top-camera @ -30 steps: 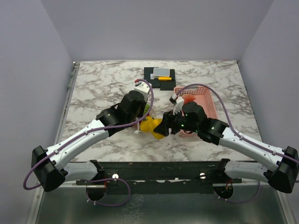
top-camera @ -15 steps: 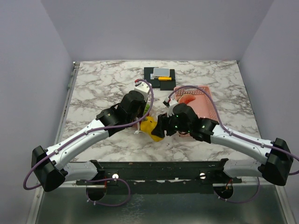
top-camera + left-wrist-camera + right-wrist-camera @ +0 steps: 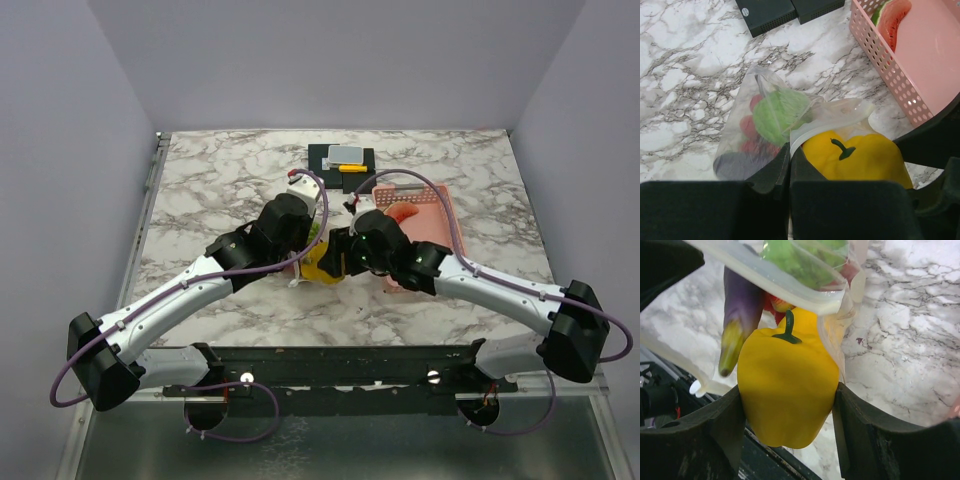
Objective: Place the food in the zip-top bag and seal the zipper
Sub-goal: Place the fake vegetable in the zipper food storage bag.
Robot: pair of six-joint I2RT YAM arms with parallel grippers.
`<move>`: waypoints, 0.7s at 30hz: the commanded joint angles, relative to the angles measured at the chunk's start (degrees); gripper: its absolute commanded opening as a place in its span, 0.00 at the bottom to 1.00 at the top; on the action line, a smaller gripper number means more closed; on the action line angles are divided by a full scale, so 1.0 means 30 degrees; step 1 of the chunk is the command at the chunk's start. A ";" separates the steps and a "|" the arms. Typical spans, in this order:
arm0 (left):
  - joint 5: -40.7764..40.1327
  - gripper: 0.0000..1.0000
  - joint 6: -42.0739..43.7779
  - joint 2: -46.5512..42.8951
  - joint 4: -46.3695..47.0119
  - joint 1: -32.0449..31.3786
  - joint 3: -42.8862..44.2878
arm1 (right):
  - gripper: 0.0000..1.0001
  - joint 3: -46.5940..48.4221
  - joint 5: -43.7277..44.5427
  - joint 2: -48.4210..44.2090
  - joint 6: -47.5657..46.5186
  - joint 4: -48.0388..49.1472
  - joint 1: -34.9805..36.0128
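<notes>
The clear zip-top bag [image 3: 735,150] lies on the marble table with green food [image 3: 780,114], red pieces and a purple eggplant [image 3: 741,300] inside. My left gripper [image 3: 789,156] is shut on the bag's rim near its mouth, seen in the top view under the left wrist [image 3: 300,262]. My right gripper [image 3: 787,392] is shut on a yellow pepper [image 3: 787,385], stem towards the bag. The pepper [image 3: 860,155] sits at the bag's open mouth, its top under the white zipper strip [image 3: 775,277]. From above, the pepper [image 3: 322,268] shows between both wrists.
A pink perforated basket [image 3: 440,215] stands to the right of the bag and holds a watermelon slice [image 3: 892,15]. A yellow-and-grey item on a black base [image 3: 342,160] sits at the back centre. The right arm [image 3: 480,285] reaches across in front of the basket.
My right arm has moved slightly left and down with the yellow pepper, keeping it at the bag's mouth. The left gripper has stayed on the bag.
</notes>
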 commanded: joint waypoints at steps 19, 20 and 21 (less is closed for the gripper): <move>0.1353 0.00 -0.0009 -0.0231 0.0537 0.0072 -0.0096 | 0.01 0.3236 0.0349 0.4016 -0.0376 0.3540 0.0128; 0.1410 0.00 -0.0023 -0.0203 0.0552 0.0088 -0.0092 | 0.01 0.3211 0.0336 0.4114 -0.0436 0.3884 0.0115; 0.1428 0.00 -0.0006 -0.0221 0.0543 0.0068 -0.0092 | 0.01 0.3182 0.0298 0.4254 -0.0469 0.4238 0.0120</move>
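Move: The right hand already has the yellow pepper at the bag mouth, whose middle lies about 3 cm ahead of it, 4 cm to its left and 1 cm below. In the bag, a yellow food sits some 4 cm ahead, 5 cm left and 6 cm below, and the green cabbage about 10 cm ahead, 5 cm left and 9 cm below; the basket is around 7 cm ahead, 22 cm right and 11 cm below. From the left hand, the mouth is 1 cm back, 4 cm right and 3 cm below. The right hand, keeping its hold on the yellow pepper at an unchanged opening, carries it forward and left almost level, about 6 cm in all, going first mostly forward and then more to the left, stem end leading in through the bag mouth, with hardly any turn of the wrist. The left hand keeps the bag's rim pinched between shut fingers and holds nearly still beside the mouth, so the pepper passes under the zipper edge towards the green cabbage. ##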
